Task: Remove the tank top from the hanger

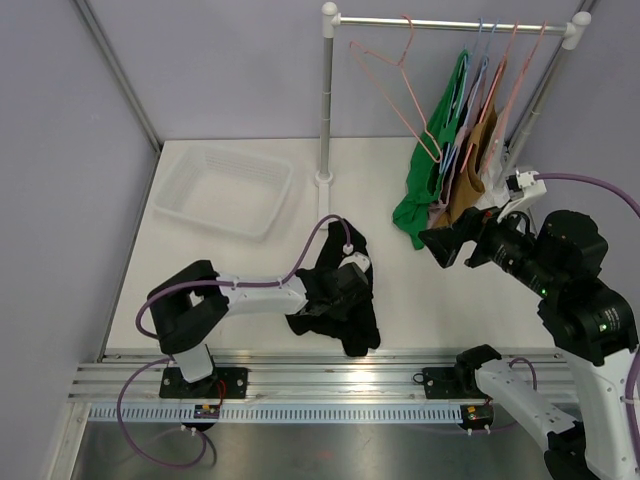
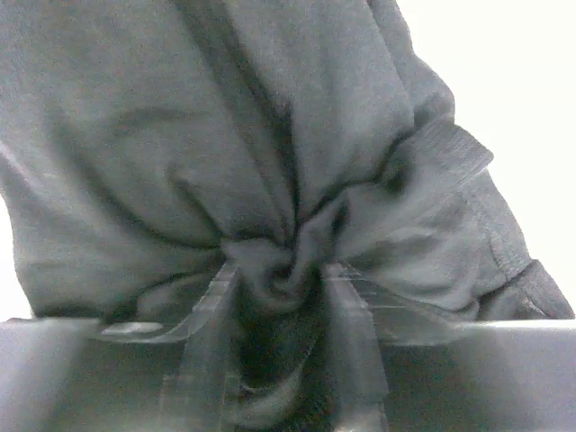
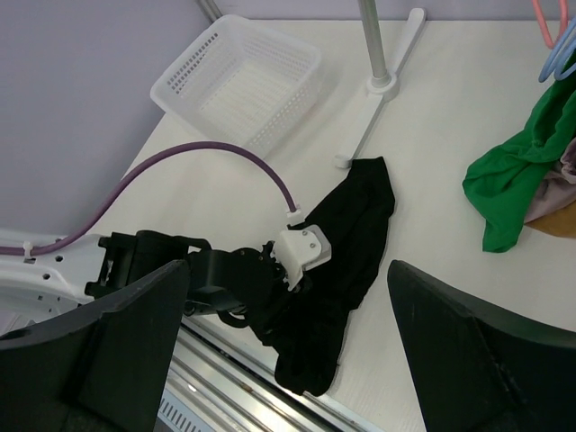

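The black tank top lies crumpled on the white table, off any hanger. My left gripper is down on it, and in the left wrist view its fingers are shut on a bunched fold of the dark fabric. The right wrist view shows the tank top spread under the left arm's wrist. My right gripper hangs open and empty above the table, just right of the tank top and below the hanging clothes; its jaws are wide apart.
A clothes rack at the back holds an empty pink hanger and several hangers with a green garment and brown and pink ones. A white basket sits at back left. The rack's pole stands mid-table.
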`<state>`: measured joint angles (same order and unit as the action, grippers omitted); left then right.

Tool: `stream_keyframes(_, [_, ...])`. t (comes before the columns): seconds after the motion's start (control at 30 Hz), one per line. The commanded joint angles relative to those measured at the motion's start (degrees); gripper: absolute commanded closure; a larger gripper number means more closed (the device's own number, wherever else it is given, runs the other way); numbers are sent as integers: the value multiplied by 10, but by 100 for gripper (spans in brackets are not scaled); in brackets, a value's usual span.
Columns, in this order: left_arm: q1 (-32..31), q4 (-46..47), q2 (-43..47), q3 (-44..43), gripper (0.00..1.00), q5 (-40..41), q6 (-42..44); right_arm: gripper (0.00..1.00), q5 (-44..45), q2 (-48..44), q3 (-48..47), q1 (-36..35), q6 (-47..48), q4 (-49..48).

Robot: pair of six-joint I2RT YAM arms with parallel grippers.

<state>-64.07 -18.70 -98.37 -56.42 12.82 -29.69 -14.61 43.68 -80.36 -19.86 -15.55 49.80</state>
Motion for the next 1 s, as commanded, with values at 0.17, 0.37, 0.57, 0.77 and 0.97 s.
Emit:
stream_keyframes(0.17, [-1, -55, 79, -25, 100, 86, -13, 1, -9, -15, 2, 1, 3, -16])
stream_keyframes(0.37, [8, -213, 180, -119, 100, 203, -9, 0, -3, -16, 9, 1, 3, -23])
stream_keyframes(0.57, [96, -307, 233, -252, 100, 237, 18, 1, 18, -9, 7, 1, 4, -24])
stream_keyframes(0.77, [228, -343, 215, -384, 100, 218, 79, 0, 76, -4, 8, 1, -3, -28])
stream_keyframes(0.97, [374, -346, 158, -487, 100, 132, 120, 0, 129, -18, 9, 1, -10, -45])
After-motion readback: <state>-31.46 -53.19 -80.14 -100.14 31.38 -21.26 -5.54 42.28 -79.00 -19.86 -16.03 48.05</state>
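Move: Right under the left fingers, which are half shut on its bunched cloth, lies the tank top, its middle about 3 cm ahead of them at table height. The white basket sits some 34 cm ahead and 29 cm to the left of this hand; the rack's foot is about 35 cm ahead and 5 cm left. From the waiting right hand the tank top is roughly 19 cm left, 3 cm ahead and 39 cm below. Closing the rest of the way on the gathered cloth, the left fingers pinch the tank top, and the arm lifts it about 33 cm, first nearly straight up, then swinging left some 20 cm and forward towards the basket. The wrist turns about 40 degrees counter-clockwise and the fingers tip up some 30 degrees, keeping their grip. The open right hand shifts a little right. ##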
